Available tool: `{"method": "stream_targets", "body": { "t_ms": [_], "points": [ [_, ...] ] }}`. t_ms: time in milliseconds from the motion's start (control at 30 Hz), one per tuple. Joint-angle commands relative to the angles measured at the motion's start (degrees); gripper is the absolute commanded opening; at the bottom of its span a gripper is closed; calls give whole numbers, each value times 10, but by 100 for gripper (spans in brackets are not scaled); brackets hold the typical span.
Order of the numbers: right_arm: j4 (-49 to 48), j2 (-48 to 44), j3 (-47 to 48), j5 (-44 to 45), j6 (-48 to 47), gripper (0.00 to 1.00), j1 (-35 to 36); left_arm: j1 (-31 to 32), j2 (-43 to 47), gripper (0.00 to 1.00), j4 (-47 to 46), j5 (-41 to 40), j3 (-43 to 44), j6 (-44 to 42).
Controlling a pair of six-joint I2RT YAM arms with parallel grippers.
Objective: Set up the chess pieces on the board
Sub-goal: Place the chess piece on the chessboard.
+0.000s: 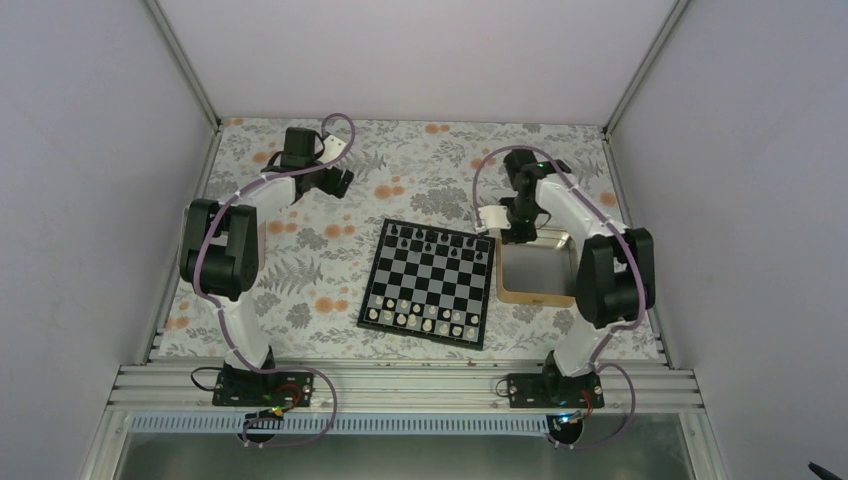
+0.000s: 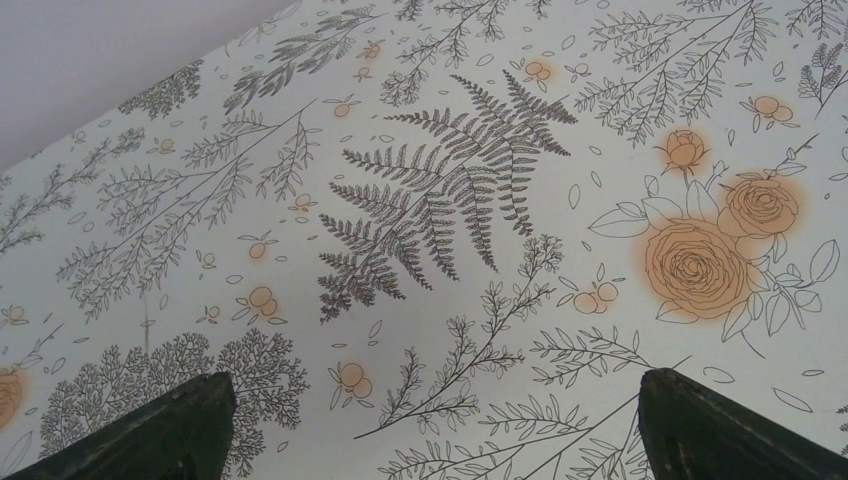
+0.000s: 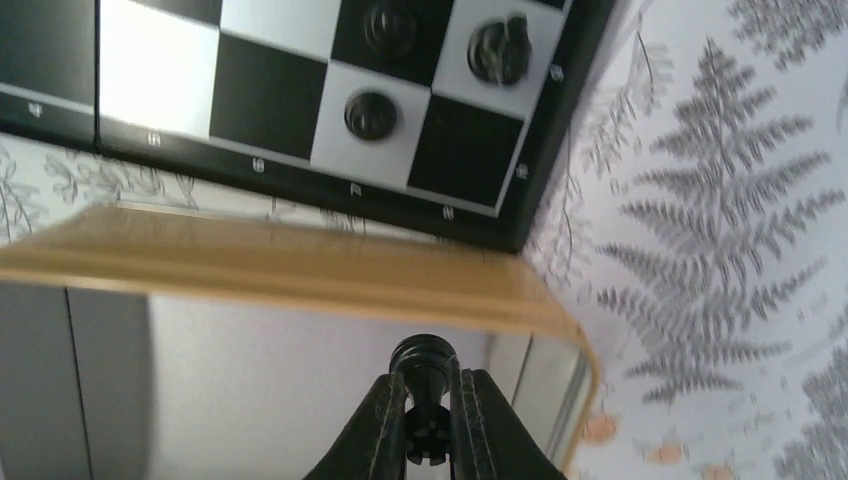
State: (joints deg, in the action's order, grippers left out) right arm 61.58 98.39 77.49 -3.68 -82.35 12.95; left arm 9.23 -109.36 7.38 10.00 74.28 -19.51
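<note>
The board [image 1: 430,283] lies mid-table, with black chess pieces [image 1: 432,239] along its far rows and white ones along the near rows. My right gripper [image 1: 517,232] hangs over the far left corner of the tray [image 1: 540,296], beside the board's far right corner. In the right wrist view this gripper [image 3: 428,388] is shut on a small black chess piece [image 3: 424,356] with a notched top, its round base pointing away. The board's corner [image 3: 300,170] shows above with three black pieces [image 3: 371,115] on it. My left gripper [image 2: 430,420] is open over bare cloth at the far left [image 1: 335,180].
The wooden-rimmed tray [image 3: 300,265] with a grey floor sits right of the board, almost touching it. A floral tablecloth [image 2: 450,200] covers the table. White walls with metal posts close in the far and side edges.
</note>
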Motion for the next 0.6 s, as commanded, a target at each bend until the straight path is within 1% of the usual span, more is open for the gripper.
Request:
{"method": "stream_targets", "body": {
  "t_ms": [0, 233, 567],
  "points": [
    [-9, 30, 24, -28, 25, 9, 31, 2, 20, 100, -9, -3, -3, -9],
    [-24, 74, 46, -38, 35, 9, 59, 2, 19, 100, -10, -1, -4, -9],
    [-25, 94, 58, -39, 38, 9, 63, 1, 15, 100, -13, 2, -7, -9]
  ]
}}
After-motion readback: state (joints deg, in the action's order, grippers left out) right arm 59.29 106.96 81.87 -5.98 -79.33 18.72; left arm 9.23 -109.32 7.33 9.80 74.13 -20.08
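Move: The black rook already pinched in the right gripper is headed for the empty corner square h8, about 6 cm to that gripper's left, 1 cm ahead and 8 cm below. The black knight stands 3 cm farther left of the square and 1 cm farther out; the nearest pawn is 3 cm back of the square and 1 cm left. The tray's middle lies some 7 cm right, 5 cm back. From the left gripper the square is roughly 36 cm right, 12 cm back. Carry the rook left with the right gripper, from above the tray's edge towards the empty corner square, about 5 cm, quick at first and then easing off. Sink some 3 cm along the way, keeping the fingers shut on the rook's top and pointing down, with its base hanging free. ##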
